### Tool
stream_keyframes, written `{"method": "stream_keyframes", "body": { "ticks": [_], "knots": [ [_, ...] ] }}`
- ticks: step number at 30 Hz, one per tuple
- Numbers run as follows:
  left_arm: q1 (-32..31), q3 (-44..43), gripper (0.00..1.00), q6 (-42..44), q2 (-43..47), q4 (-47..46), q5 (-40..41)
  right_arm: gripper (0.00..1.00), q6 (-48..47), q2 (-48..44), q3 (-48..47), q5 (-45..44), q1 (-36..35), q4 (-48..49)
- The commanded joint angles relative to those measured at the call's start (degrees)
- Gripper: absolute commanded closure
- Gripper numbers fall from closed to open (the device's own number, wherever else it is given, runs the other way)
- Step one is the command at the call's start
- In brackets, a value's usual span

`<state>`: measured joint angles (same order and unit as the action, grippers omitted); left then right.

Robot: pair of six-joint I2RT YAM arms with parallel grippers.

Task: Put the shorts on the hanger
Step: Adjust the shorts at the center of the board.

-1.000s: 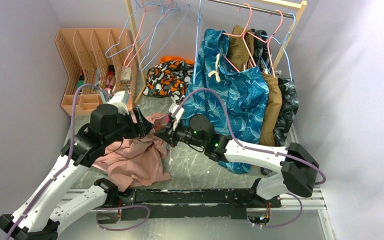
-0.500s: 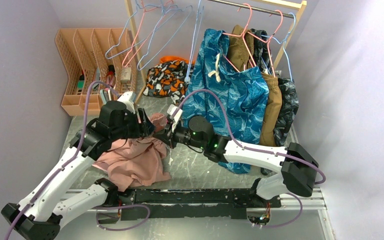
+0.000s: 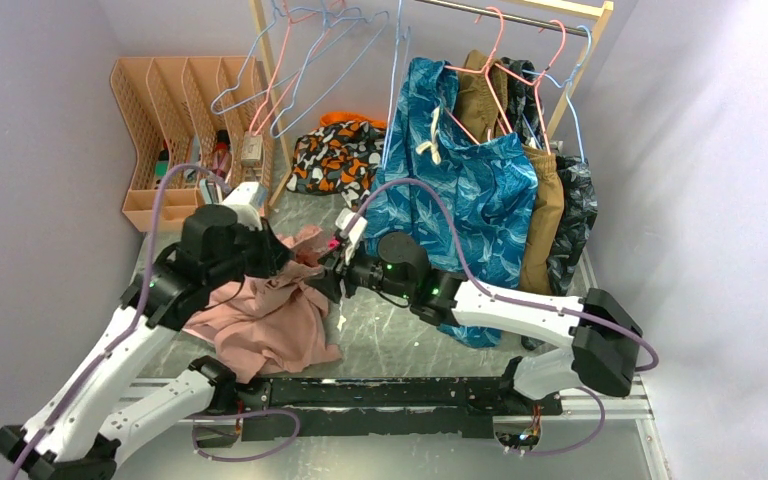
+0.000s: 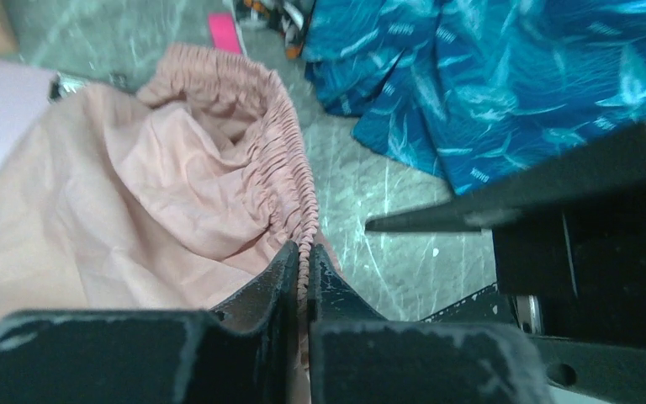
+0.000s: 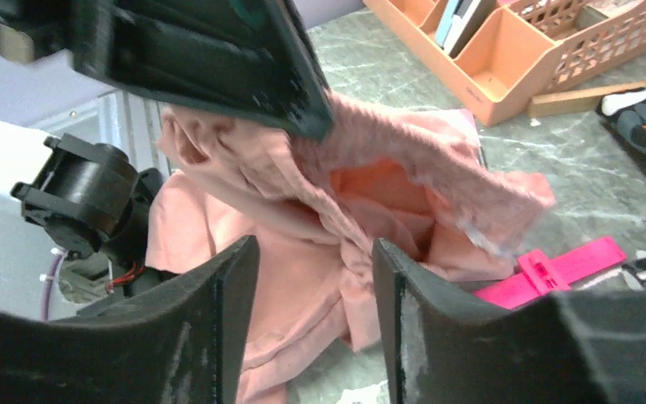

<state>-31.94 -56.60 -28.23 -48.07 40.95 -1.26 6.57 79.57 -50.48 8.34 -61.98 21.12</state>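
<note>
The dusty-pink shorts (image 3: 260,325) lie bunched on the table in front of the left arm, their gathered waistband lifted. My left gripper (image 3: 282,256) is shut on that waistband; in the left wrist view the elastic edge (image 4: 290,181) runs straight into the closed gripper (image 4: 301,251). My right gripper (image 3: 322,279) faces it from the right, open, a fold of the shorts (image 5: 303,252) lying past its gripper (image 5: 315,244) with nothing pinched. Light-blue wire hangers (image 3: 305,85) hang from the rail at the back left; which one is the hanger I cannot tell.
An orange file rack (image 3: 175,120) stands at the back left. A blue patterned garment (image 3: 460,190), brown and dark clothes hang from the rail on pink hangers. A patterned orange-black garment (image 3: 335,155) lies behind. A magenta clip (image 5: 555,268) lies on the table beside the shorts.
My left gripper has shut on the waistband. My right gripper, shut before, has opened and let the fabric go. The two grippers stay close together.
</note>
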Motion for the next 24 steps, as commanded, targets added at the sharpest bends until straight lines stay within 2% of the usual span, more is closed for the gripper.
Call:
{"method": "stream_keyframes", "body": {
  "ticks": [1,3,7,12,17,19,24],
  "knots": [
    [0.0,-5.6,0.93,7.6,5.6,-0.1,1.2,0.38,1.5,-6.7,0.1,-3.9,-0.1,-2.5],
    [0.0,-7.1,0.93,11.4,7.9,-0.5,0.0,0.34,2.1,-10.1,1.8,-6.1,-0.2,-3.2],
    [0.0,-10.0,0.93,17.9,13.5,-1.8,-2.4,0.32,3.7,-16.0,4.5,-13.9,-0.1,-4.9],
    [0.0,-11.0,0.93,23.4,20.3,-5.9,-7.5,0.32,7.1,-16.1,4.3,-21.5,1.2,-7.4],
    [0.0,-11.3,0.93,27.0,24.6,-7.7,-9.9,0.31,12.8,-15.7,6.0,-9.9,5.6,-0.4],
    [0.0,-12.3,0.93,28.2,25.1,-7.4,-10.5,0.30,12.5,-15.5,6.3,-5.2,6.1,2.1],
    [0.0,-16.2,0.93,30.6,24.6,-9.0,-11.1,0.27,11.0,-16.4,7.7,0.1,6.5,3.6]
  ]
}}
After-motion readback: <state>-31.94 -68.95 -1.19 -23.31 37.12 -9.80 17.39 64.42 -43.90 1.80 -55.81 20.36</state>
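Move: The shorts' gathered waistband is already pinched in the left fingers; most of the crumpled shorts lie about 20 cm lower, some 5 cm to the left and 3 cm back. Also about 22 cm below this hand are the pink clipboard, mostly covered, roughly 8 cm left and level fore and aft, and the magenta strap, about 13 cm ahead and 7 cm right. From the right hand, the pinched waistband is some 9 cm left, 3 cm ahead and about level. The shorts' waistband is hauled up by the left hand, which keeps its pinch, rising about 19 cm while drawing back about 10 and somewhat left, its fingers tipping up some 50 degrees. The right hand, already partly open, opens wider and backs off to the right about 7 cm, first rising, then sinking a little as it edges forward, clear of the cloth. ##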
